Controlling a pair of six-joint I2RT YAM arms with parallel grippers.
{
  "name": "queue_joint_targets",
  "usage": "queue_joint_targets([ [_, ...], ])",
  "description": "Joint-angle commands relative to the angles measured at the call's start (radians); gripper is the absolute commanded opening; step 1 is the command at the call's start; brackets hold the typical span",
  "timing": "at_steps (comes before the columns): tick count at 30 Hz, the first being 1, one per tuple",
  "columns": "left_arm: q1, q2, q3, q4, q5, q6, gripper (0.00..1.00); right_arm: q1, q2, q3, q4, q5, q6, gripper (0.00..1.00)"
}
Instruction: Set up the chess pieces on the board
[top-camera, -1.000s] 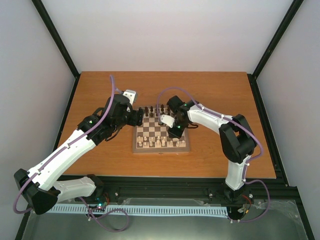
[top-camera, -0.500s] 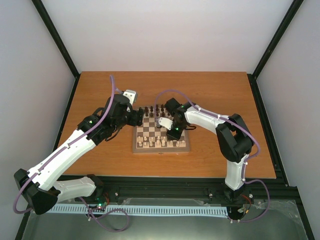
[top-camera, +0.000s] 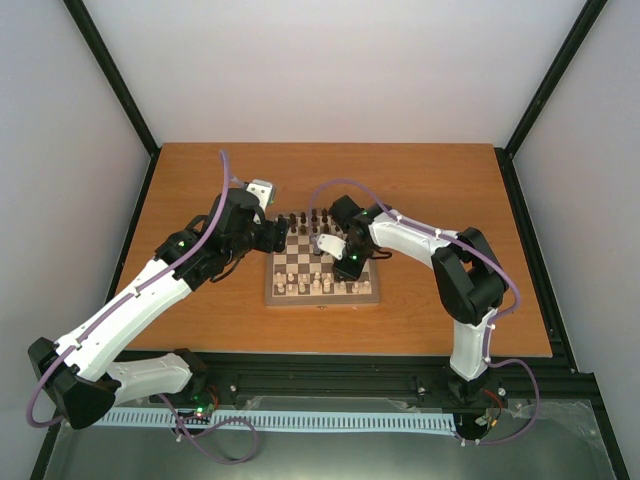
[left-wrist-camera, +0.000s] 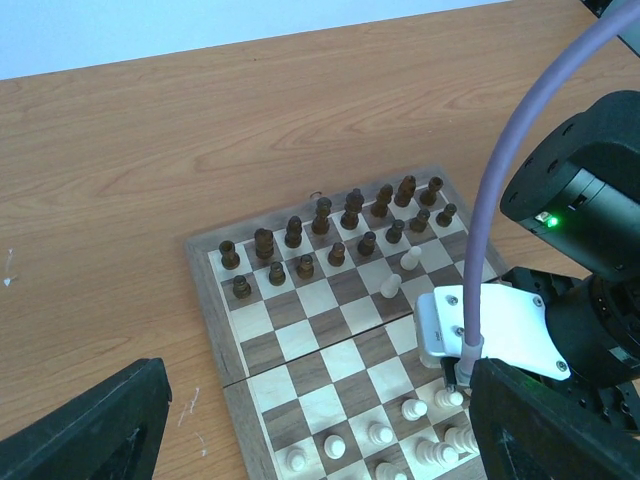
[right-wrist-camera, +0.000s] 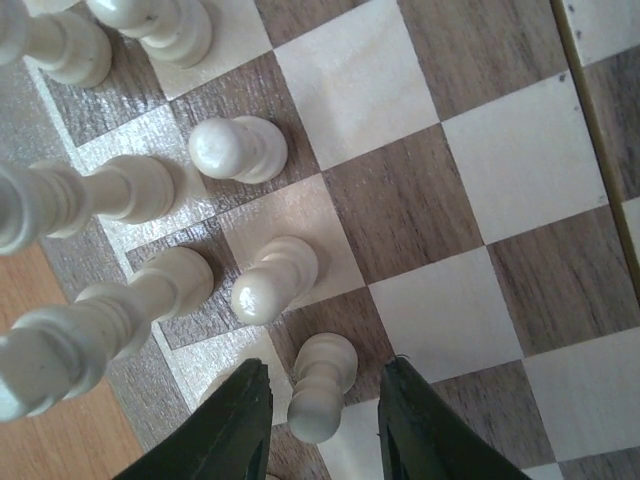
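Observation:
The board lies mid-table. Dark chess pieces fill its two far rows and cream chess pieces stand along the near rows. Two cream pawns stand out toward the dark side. My right gripper is low over the near right squares. In the right wrist view its jaws are open around an upright cream pawn, with a gap on each side. My left gripper hovers open at the board's far left corner, its fingers wide apart and holding nothing.
Taller cream pieces crowd the squares just left of the right gripper, next to the board's edge. Bare wooden table surrounds the board. Black frame posts rise at the back corners.
The right gripper shifted slightly left over the board, then its jaws parted and released the cream pawn. The left arm has not moved.

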Motion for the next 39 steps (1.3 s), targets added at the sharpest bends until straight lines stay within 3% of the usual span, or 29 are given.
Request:
queue_joint_targets([
  [1,0.012,-0.002,0.007,0.005,0.006,0.019,0.84,0.005,-0.025,0.050,-0.021,-0.022,-0.003,0.33],
  [8,0.013,-0.002,0.010,0.005,0.008,0.018,0.84,-0.009,-0.016,0.193,-0.074,-0.015,0.009,0.36],
  [21,0.013,-0.001,0.008,0.006,0.011,0.017,0.84,-0.023,0.236,0.450,-0.095,0.120,0.106,0.35],
  [39,0.013,-0.004,0.010,0.005,0.019,0.018,0.84,-0.026,0.328,0.537,-0.111,0.082,0.105,0.34],
])
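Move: The white pawn to be fetched next stands just beyond the board's fold, about 10 cm ahead of the right hand and 4 cm to its left, roughly 1 cm lower. The pawn just set down is still between the right fingertips, with the next white pawn level with it, some 3 cm to the left. Another loose white pawn is about 13 cm straight ahead. From the left hand the fetched pawn lies roughly 9 cm ahead, 13 cm right and 22 cm below. The freshly placed white pawn, already loose between the fingers, is left behind as the right hand rises some 6.5 cm off it and arcs forward about 10 cm and left about 4 cm, across the fold. It then sinks about 5 cm over the loose white pawn there and slows, wrist turning slightly clockwise, fingers kept open without closing on that pawn. ##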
